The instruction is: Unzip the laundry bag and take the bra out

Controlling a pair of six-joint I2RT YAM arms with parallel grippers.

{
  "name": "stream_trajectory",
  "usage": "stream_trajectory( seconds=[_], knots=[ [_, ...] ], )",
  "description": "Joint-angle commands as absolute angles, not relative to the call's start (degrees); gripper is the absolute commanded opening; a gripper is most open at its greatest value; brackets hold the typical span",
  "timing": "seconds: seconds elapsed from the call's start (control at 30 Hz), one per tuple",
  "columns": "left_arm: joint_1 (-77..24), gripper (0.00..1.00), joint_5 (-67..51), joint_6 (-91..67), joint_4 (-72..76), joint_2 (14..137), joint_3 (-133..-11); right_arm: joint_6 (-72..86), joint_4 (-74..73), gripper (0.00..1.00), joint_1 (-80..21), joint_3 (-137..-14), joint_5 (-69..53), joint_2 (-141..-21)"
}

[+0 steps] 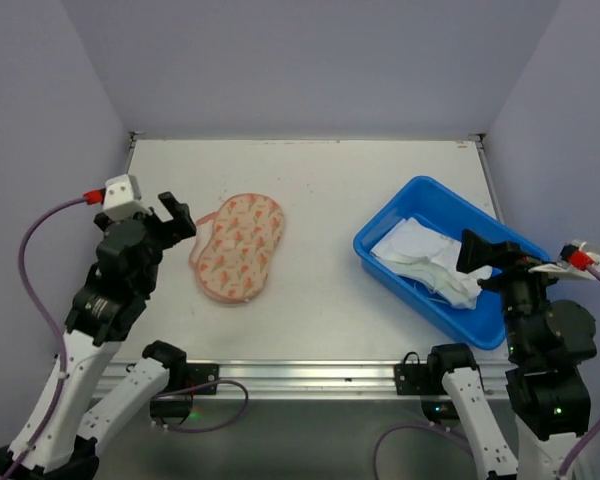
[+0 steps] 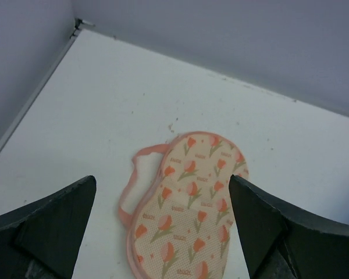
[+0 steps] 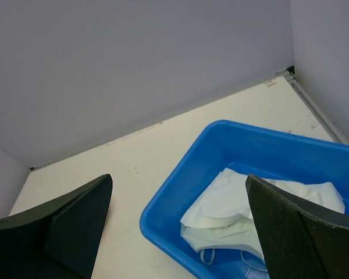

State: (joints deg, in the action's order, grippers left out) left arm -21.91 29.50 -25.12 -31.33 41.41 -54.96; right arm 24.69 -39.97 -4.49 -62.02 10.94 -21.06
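The laundry bag lies flat on the white table, pale pink with orange-red tulips; a pink strap loops out at its left. It also shows in the left wrist view. The white bra lies in the blue tub at the right, also in the right wrist view. My left gripper is open and empty, just left of the bag. My right gripper is open and empty, over the tub's near right part.
The blue tub's rim stands near the table's right edge. Grey walls close the back and both sides. A metal rail runs along the table's near edge.
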Motion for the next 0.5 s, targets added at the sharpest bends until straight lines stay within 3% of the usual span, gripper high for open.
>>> stream_trajectory(
  seconds=[0.0, 0.47],
  knots=[
    [-21.53, 1.0, 29.35, -21.54, -36.81, 34.92, -58.53, 19.43, -42.01, 0.99, -6.41, -65.12, 9.14, -17.15],
    [-21.53, 1.0, 29.35, -20.48, -45.52, 17.32, -60.65, 12.75, -47.72, 0.99, -8.61, -64.25, 10.37, 0.61]
  ],
)
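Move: The zipped-up laundry bag lies about 11 cm to the right of the left gripper, some 4 cm farther out and 22 cm below, with its pink strap on the near side, 4 cm to the gripper's right and 5 cm ahead. From the right gripper, the bag is some 45 cm left and 14 cm ahead. The blue bin's middle is about 11 cm ahead of the right gripper, 3 cm right and 27 cm down; the white garments in it lie 11 cm ahead, 1 cm left. Back both empty, wide-open grippers off towards their bases, easing to a stop. Draw the left one some 10 cm back from the laundry bag while lifting it 6 or 7 cm and letting it swing a little left. Pull the right one back about as far from the bin, rising only slightly, and tip both sets of fingers up some 15 degrees. ##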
